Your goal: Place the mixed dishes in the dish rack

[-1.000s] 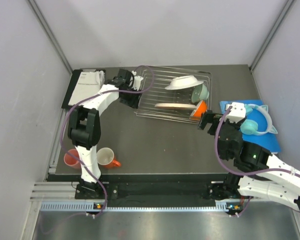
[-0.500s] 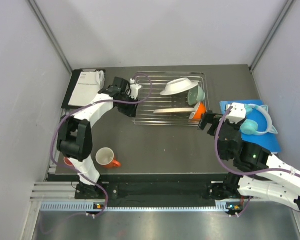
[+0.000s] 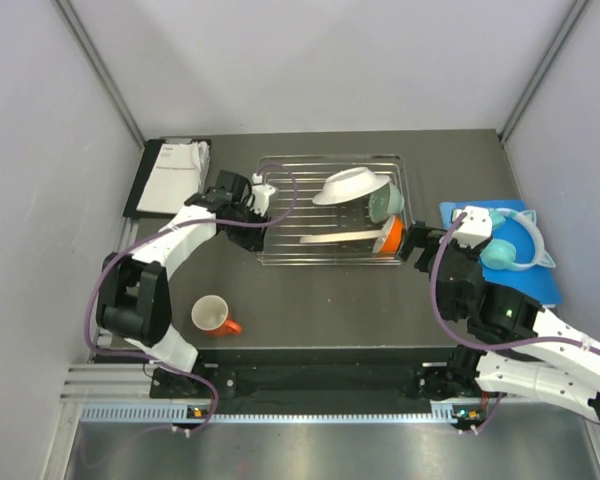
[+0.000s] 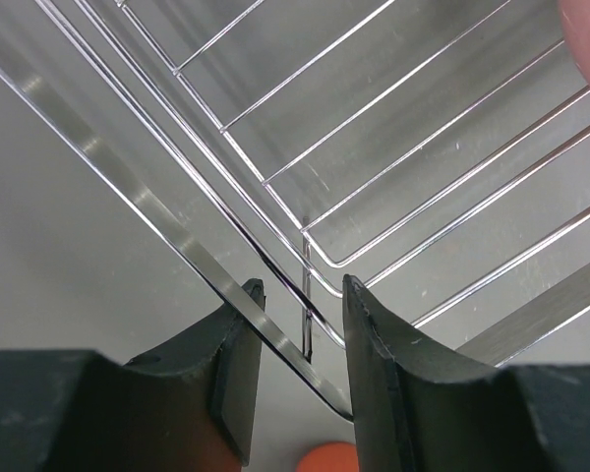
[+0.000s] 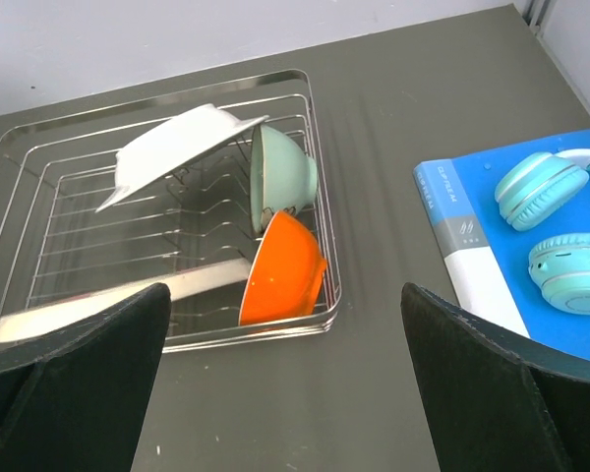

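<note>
The wire dish rack (image 3: 330, 157) holds a tilted white bowl (image 3: 342, 185), a mint green bowl (image 3: 385, 203), an orange bowl (image 3: 390, 237) and a plate standing on its edge. My left gripper (image 3: 260, 212) is at the rack's left edge. In the left wrist view the left gripper (image 4: 303, 285) is shut on the rack's rim band (image 4: 138, 197). An orange white-lined mug (image 3: 212, 314) stands near the front left. My right gripper (image 3: 412, 243) hangs open just right of the rack. In the right wrist view the right gripper (image 5: 283, 295) is open above the orange bowl (image 5: 280, 270).
A black tray with white papers (image 3: 170, 175) lies at the back left, close to the left arm. A blue book (image 3: 480, 215) with teal headphones (image 3: 515, 245) lies right of the rack. Grey walls close in the table on three sides.
The rack with its dishes has swung square and slid left and nearer, the left gripper moving with it and its jaws closing in. The left elbow now covers the pink cup.
</note>
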Controlling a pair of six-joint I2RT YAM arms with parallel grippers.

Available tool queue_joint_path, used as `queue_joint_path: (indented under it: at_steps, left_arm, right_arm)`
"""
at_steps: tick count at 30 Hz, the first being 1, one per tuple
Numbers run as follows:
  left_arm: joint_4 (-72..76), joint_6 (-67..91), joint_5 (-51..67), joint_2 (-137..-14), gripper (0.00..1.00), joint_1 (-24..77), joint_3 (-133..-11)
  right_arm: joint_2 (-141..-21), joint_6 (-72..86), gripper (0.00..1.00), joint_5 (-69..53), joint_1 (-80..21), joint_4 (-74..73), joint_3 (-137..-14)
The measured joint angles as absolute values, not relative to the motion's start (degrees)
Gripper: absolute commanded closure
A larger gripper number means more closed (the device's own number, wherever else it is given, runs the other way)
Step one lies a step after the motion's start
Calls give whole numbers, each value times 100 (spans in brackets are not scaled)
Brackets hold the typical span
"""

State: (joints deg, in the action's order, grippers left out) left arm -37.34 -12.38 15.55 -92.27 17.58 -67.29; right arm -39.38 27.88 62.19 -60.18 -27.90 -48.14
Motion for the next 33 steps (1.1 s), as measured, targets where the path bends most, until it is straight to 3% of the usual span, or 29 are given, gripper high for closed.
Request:
queue_joint_path:
  at_steps: [6,9,10,13,33]
  left_arm:
    - [-3870,-1402,1535,-8960,62,1804,-6477]
    - [-3931,-1503,1544,-8906,52,1815,-6431]
    - [-3966,-1557,1564,-8886,35,1822,-6416]
    - [-4066,-1796,1623,-8809,1,1892,-6359]
    - [-5319,-2123,1387,-8125,1,1946,-7620]
  right_arm:
    - [-3938,2849,0,6173,-6018,-2856,-4814]
    - [-3938,2869,0,6158,-6018,-2882,-4814]
    - [-3938,2873,0,6156,-6018,-2882,-4814]
    - [-3946,2880,0,6145,-6018,-2882,-4814]
    - [-4206,2849,0,6123,-6018,-2877,-4812]
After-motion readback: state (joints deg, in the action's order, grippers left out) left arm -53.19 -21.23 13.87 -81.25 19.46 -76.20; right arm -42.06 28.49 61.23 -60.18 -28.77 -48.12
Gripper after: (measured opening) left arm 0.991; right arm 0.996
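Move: The left gripper already pinches the dish rack by its left rim, close to the near-left corner; the rack's middle lies about 8 cm ahead, 18 cm to the right and slightly below. In it, the pink plate stands some 20 cm to the hand's right and roughly level with it, the white plate about 14 cm ahead and 23 cm right. The mug is some 19 cm back and 12 cm left. From the right gripper the rack's middle is about 10 cm ahead, 16 cm left and well below. Keep the left gripper's hold on the rack's rim and drag the rack straight back towards the table's near edge, about 4.5 cm, turning the hand slightly clockwise. Open the fingers wide late in the pull to let go of the rim, then lift the hand clear, about 9 cm up. ##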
